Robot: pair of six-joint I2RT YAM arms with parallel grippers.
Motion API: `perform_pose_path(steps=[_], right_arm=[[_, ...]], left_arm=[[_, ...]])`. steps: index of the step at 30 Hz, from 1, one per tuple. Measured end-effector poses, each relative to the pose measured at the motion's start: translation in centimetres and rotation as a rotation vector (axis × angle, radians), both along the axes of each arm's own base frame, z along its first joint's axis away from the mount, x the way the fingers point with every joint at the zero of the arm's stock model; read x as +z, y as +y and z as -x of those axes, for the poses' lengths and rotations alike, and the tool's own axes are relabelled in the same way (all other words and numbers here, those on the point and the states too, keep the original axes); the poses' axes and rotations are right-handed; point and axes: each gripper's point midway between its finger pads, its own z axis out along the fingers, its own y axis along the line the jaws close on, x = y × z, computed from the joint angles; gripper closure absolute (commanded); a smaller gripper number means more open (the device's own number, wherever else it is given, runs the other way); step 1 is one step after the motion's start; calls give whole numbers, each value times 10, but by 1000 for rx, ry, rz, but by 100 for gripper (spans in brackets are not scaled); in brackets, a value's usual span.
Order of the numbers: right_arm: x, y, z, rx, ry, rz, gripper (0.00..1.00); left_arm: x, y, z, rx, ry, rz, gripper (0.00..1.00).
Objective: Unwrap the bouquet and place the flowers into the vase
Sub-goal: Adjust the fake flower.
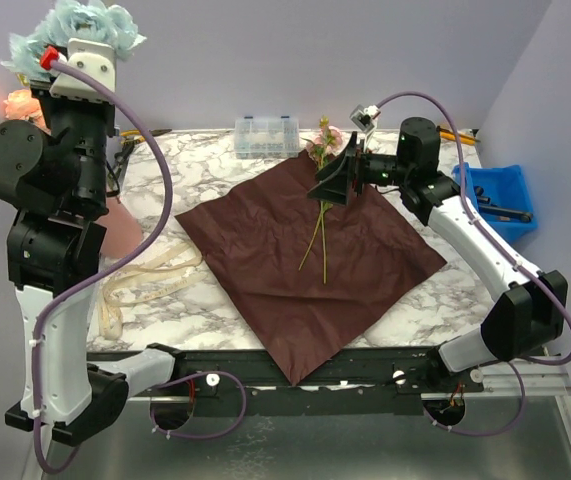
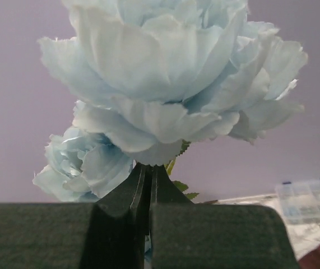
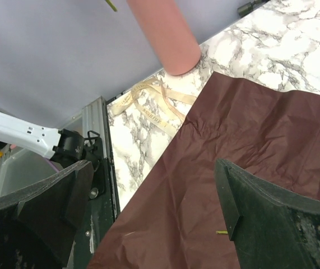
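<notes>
My left gripper is raised high at the back left, shut on the stem under light blue flowers. The salmon-pink vase stands below, mostly hidden behind the left arm. A peach bloom shows beside that arm. The maroon sheet lies spread flat, with pink flowers on thin green stems lying on it. My right gripper hovers open over those stems, nothing between its fingers. The beige ribbon lies loose beside the sheet.
A clear plastic box sits at the back edge of the marble table. A blue bin with tools stands at the right. The black rail runs along the near edge.
</notes>
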Motion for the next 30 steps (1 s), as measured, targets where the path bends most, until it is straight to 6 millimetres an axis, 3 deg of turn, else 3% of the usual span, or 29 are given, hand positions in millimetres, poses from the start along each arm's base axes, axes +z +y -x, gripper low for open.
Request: perform_pose_path(steps=[4, 14, 20, 30], right_arm=[[0, 0, -1, 0, 0, 5, 0], [-18, 3, -10, 1, 55, 32, 0], [-29, 5, -14, 1, 84, 51, 0], [-35, 4, -16, 0, 90, 70, 0]], left_arm=[[25, 14, 0, 93, -41, -54, 100], [47, 34, 7, 234, -73, -188, 100], [72, 40, 14, 297, -142, -256, 100], [77, 39, 1, 362, -172, -358, 100]])
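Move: The left hand already holds the blue flowers high up. From it the pink vase stands roughly 10 cm ahead and 12 cm to the left, its middle some 40 cm below; the peach flowers in it reach to about 11 cm ahead, 15 cm left and 15 cm below. The cream ribbon lies nearly under the hand, about 4 cm left and 53 cm down. From the empty right hand the vase is about 6 cm ahead, 43 cm left and 12 cm below. The left hand keeps the blue flowers' stems pinched in shut fingers and lifts them about 8 cm while carrying them some 4 cm left towards the vase's side, its fingers swinging about 20 degrees counter-clockwise and tipping up a little as its left side rolls up by about as much. Meanwhile the right hand, wide open and holding nothing, sinks about 3.5 cm and eases slightly forward over the flowers left on the brown paper. ##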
